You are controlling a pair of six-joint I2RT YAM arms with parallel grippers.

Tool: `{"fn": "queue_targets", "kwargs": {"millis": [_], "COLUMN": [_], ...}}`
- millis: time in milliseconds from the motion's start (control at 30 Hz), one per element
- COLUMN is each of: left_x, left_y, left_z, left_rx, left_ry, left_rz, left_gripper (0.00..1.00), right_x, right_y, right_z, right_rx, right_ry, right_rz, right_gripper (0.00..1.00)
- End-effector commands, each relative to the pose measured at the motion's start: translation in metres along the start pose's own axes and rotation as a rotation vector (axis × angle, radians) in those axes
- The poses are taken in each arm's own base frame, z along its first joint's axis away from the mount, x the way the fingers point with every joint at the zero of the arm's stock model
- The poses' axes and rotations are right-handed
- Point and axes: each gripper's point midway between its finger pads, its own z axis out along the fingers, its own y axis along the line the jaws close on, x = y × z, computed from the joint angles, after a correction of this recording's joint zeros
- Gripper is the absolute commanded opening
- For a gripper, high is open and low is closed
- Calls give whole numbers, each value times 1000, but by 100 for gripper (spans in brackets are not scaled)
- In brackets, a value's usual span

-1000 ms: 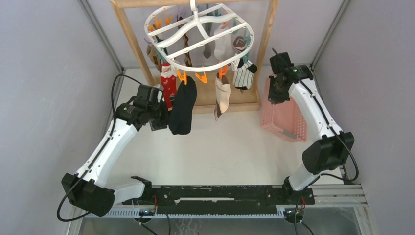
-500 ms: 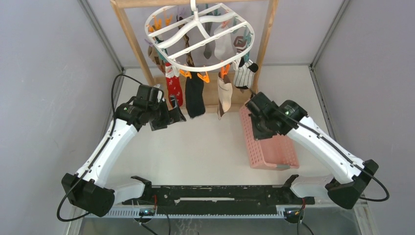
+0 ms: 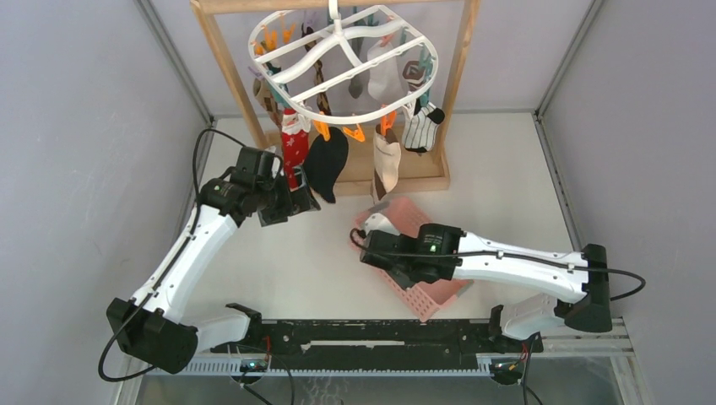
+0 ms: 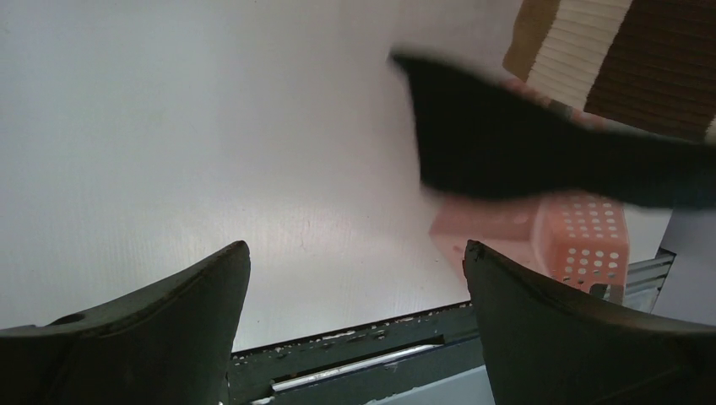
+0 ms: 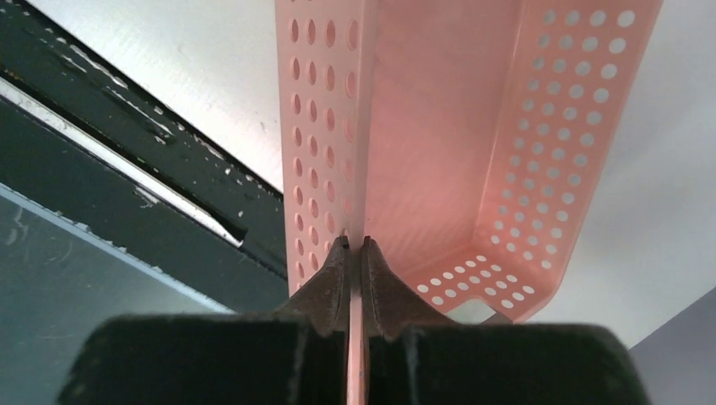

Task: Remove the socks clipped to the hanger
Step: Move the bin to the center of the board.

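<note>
The white oval hanger hangs from a wooden frame at the back, with socks clipped round it. Along its front hang a red patterned sock, a black sock, a beige-and-brown sock and a white black-striped sock. My left gripper is open and holds nothing, just left of and below the black sock, which shows blurred above its fingertips. My right gripper is shut on the wall of a pink perforated basket.
The pink basket is held tilted over the middle of the table, below the front socks. The wooden frame's posts and base stand at the back. Grey walls close both sides. A black rail runs along the near edge.
The right arm has swept the pink basket from the back right to the table's middle. The black sock has swung and now hangs tilted. The left arm has stayed put, jaws open.
</note>
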Motion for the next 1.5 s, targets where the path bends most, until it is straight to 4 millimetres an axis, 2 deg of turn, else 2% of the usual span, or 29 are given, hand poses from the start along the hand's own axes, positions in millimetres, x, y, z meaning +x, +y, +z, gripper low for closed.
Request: {"fn": "queue_targets", "kwargs": {"millis": [0,100,267,300,367,500,600,700,867,967,1033,1133,1233,1333,1467], "left_x": [0,2,4,5,5,8,12,14,11,7,4,-1,-5,-10,-11], "left_y": [5,11,16,17,18,21,23,24,22,19,16,9,5,4,6], "left_z": [-5,-6,-7,-6,-7,-7,-5,-4,-3,-1,2,7,15,24,33], "left_rx": [-15,-30,-42,-46,-50,-56,-60,-59,-52,-44,-34,-11,-8,-18,-41], "left_ry": [-35,-42,-47,-46,-44,-43,-35,-34,-44,-49,-46,-45,-29,-11,14], "left_rz": [13,5,-3,-6,-6,-12,-20,-25,-28,-26,-24,-18,-4,13,30], "left_gripper": [100,100,100,100,100,100,100,100,100,100,100,100,100,100,100], "right_x": [-56,-73,-81,-81,-80,-74,-70,-72,-91,-101,-100,-89,-73,-51,-29], "right_y": [20,40,70,76,85,93,94,90,68,38,16,-19,-45,-59,-66], "right_z": [-3,4,33,37,45,51,50,40,3,-11,-14,-13,-7,3,18], "right_rx": [-35,-58,-116,-135,-159,-193,-205,-200,-178,-153,-126,-77,-55,-77,-130], "right_ry": [-242,-296,-277,-271,-258,-232,-218,-217,-243,-215,-170,-104,-59,-8,31], "right_rz": [-274,-432,-595,-608,-631,-633,-613,-554,-344,-138,-3,180,334,470,599], "right_gripper": [0,2,9,11,22,42,50,56,59,59,59,59,59,59,59]}}
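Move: The pink bin hangs from the closed right fingers by its near long rim, its middle about 4 cm ahead, 3 cm to the right and 4 cm below. The bare board centre it goes to is some 8 cm ahead, 9 cm left and 9 cm below; a brown-and-white sock hangs roughly 17 cm ahead and 2 cm left. From the open left hand the bin is about 20 cm right, 10 cm back and 7 cm lower, and the black sock 4 cm ahead, 3 cm right, 7 cm higher. The bin, pinched by its rim, is carried about 11 cm left by the right hand, turned some 35 degrees counter-clockwise and lowered onto the board, where the fingers open and let go. Then the right hand rises, swings right and forward, turning back clockwise, and dips towards the bin's right end. The left hand, open, eases back, left and down, then forward and down beside the bin's left end. ##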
